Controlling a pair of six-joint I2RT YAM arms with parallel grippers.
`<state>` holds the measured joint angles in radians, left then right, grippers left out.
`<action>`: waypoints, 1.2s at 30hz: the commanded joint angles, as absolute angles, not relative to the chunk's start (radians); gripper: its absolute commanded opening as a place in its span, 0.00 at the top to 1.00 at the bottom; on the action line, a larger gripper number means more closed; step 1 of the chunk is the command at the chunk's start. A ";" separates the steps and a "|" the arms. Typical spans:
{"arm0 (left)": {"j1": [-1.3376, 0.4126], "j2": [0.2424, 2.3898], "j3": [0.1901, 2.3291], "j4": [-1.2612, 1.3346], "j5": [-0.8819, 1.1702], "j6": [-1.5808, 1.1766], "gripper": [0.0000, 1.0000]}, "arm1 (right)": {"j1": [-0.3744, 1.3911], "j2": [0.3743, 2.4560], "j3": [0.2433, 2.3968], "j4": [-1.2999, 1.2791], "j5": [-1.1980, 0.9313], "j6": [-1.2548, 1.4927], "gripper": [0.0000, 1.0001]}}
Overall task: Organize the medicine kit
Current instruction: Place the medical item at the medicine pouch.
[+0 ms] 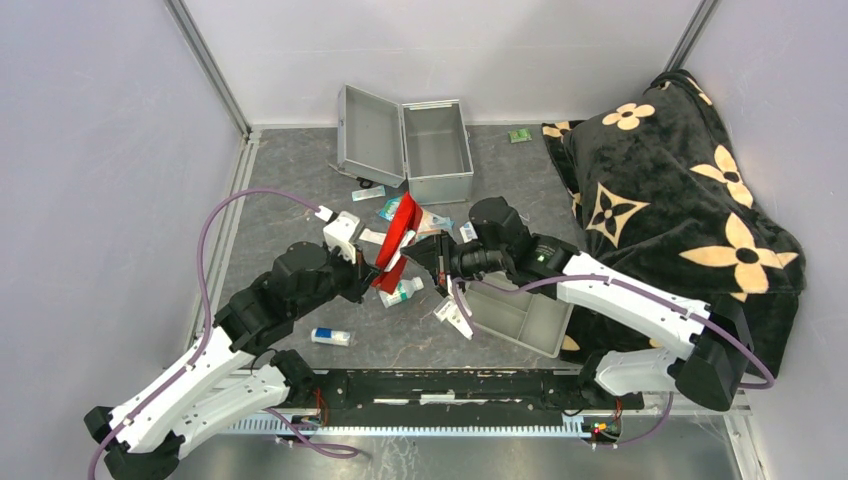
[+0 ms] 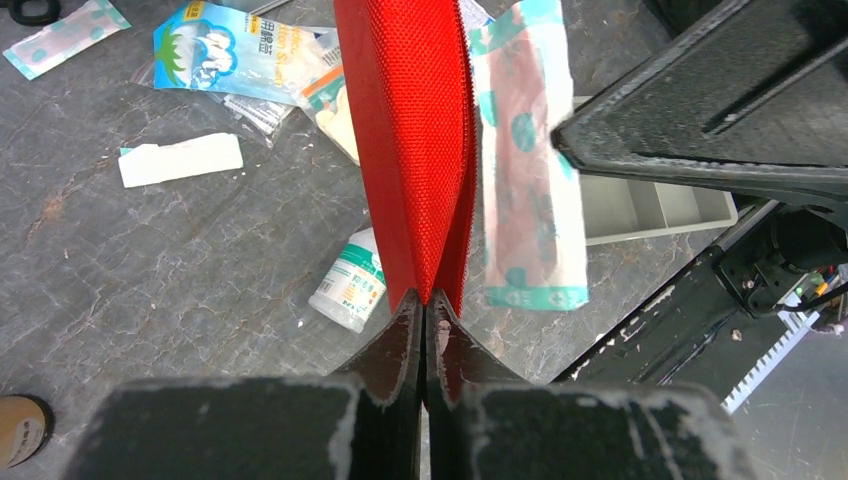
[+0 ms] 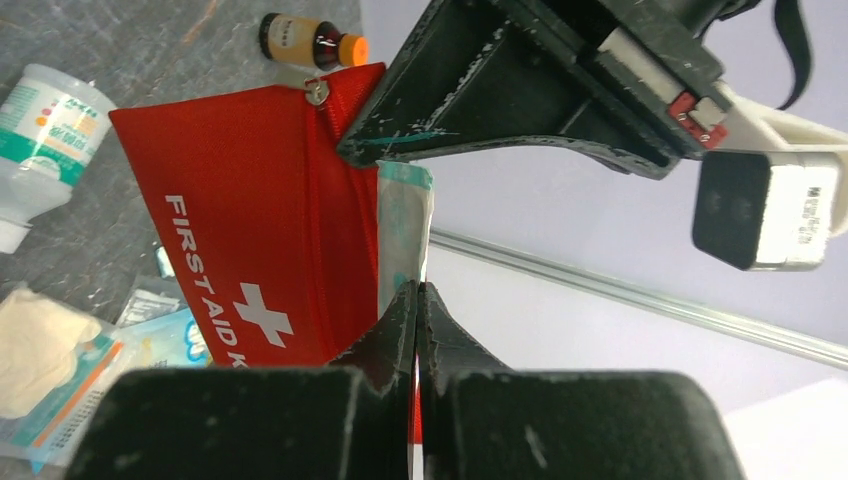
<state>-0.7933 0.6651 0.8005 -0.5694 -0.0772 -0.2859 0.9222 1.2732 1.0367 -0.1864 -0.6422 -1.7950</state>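
Observation:
The medicine kit (image 1: 436,150), a silver-grey metal case, stands open and empty-looking at the back of the table, its lid (image 1: 368,133) folded back to the left. In front of it a red first-aid pouch (image 1: 398,243) hangs in the air. My left gripper (image 2: 425,296) is shut on the pouch's lower edge (image 2: 415,150). My right gripper (image 3: 416,288) is shut on a flat white-and-teal bandage packet (image 3: 404,235), held right beside the pouch (image 3: 250,230). In the left wrist view the packet (image 2: 528,180) lies along the pouch's right side.
A white medicine bottle (image 1: 402,291), a blue-printed sachet (image 2: 225,50), a white strip (image 2: 180,160) and a brown bottle (image 3: 312,42) lie under the pouch. A grey divided tray (image 1: 520,315) sits near right, a small box (image 1: 331,337) near left, a flowered black blanket (image 1: 680,190) far right.

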 commanded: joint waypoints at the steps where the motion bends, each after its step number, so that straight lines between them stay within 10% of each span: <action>1: -0.795 0.665 0.799 -0.516 -0.042 -0.234 0.98 | 0.927 1.299 1.105 -0.297 -0.614 -1.862 1.00; 9: -0.795 0.666 0.798 -0.514 -0.028 -0.230 0.98 | 0.929 1.330 1.126 -0.365 -0.535 -1.892 1.00; 17: -0.795 0.670 0.796 -0.514 -0.029 -0.229 0.98 | 0.928 1.321 1.090 -0.316 -0.557 -1.873 0.69; 23: -0.795 0.666 0.801 -0.521 -0.066 -0.238 0.98 | 0.930 1.243 1.010 -0.144 -0.625 -1.775 0.66; 31: -0.795 0.594 0.811 -0.557 -0.269 -0.289 0.98 | 0.929 1.057 0.661 0.684 -0.389 -0.752 0.61; 36: -0.795 0.529 0.834 -0.616 -0.464 -0.342 0.98 | 0.930 1.063 0.599 0.733 -0.115 -0.327 0.60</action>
<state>-0.7933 0.5751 0.7952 -0.5896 -0.2741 -0.2794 0.9276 1.0519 0.6132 0.5251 -0.3813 -0.8562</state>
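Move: The right hand already holds the thin plaster packet above the open top of the red pouch, whose middle is about 6 cm below its fingers, 2 cm to the left and 1 cm ahead. On the table some 22 cm below, the white bottle lies roughly 7 cm back and 1 cm left, the blue wipes bag about 10 cm ahead and 2 cm right, and the paper strip 5 cm ahead and 7 cm left. From the left hand, which keeps the pouch pinched, the pouch's middle is about 5 cm ahead, 4 cm right and 4 cm down. The right hand lowers the plaster packet about 4 cm into the pouch's mouth, easing slightly forward and tipping its fingertips down a little, opens to let go of it near the bottom, then rises about 5 cm and draws off to the right with the wrist swinging round by some 50 degrees, fingers still open. The left hand holds the pouch nearly still for this, keeping its pinch, and only at the end carries it about 4 cm left and a little up, away from the right hand. ##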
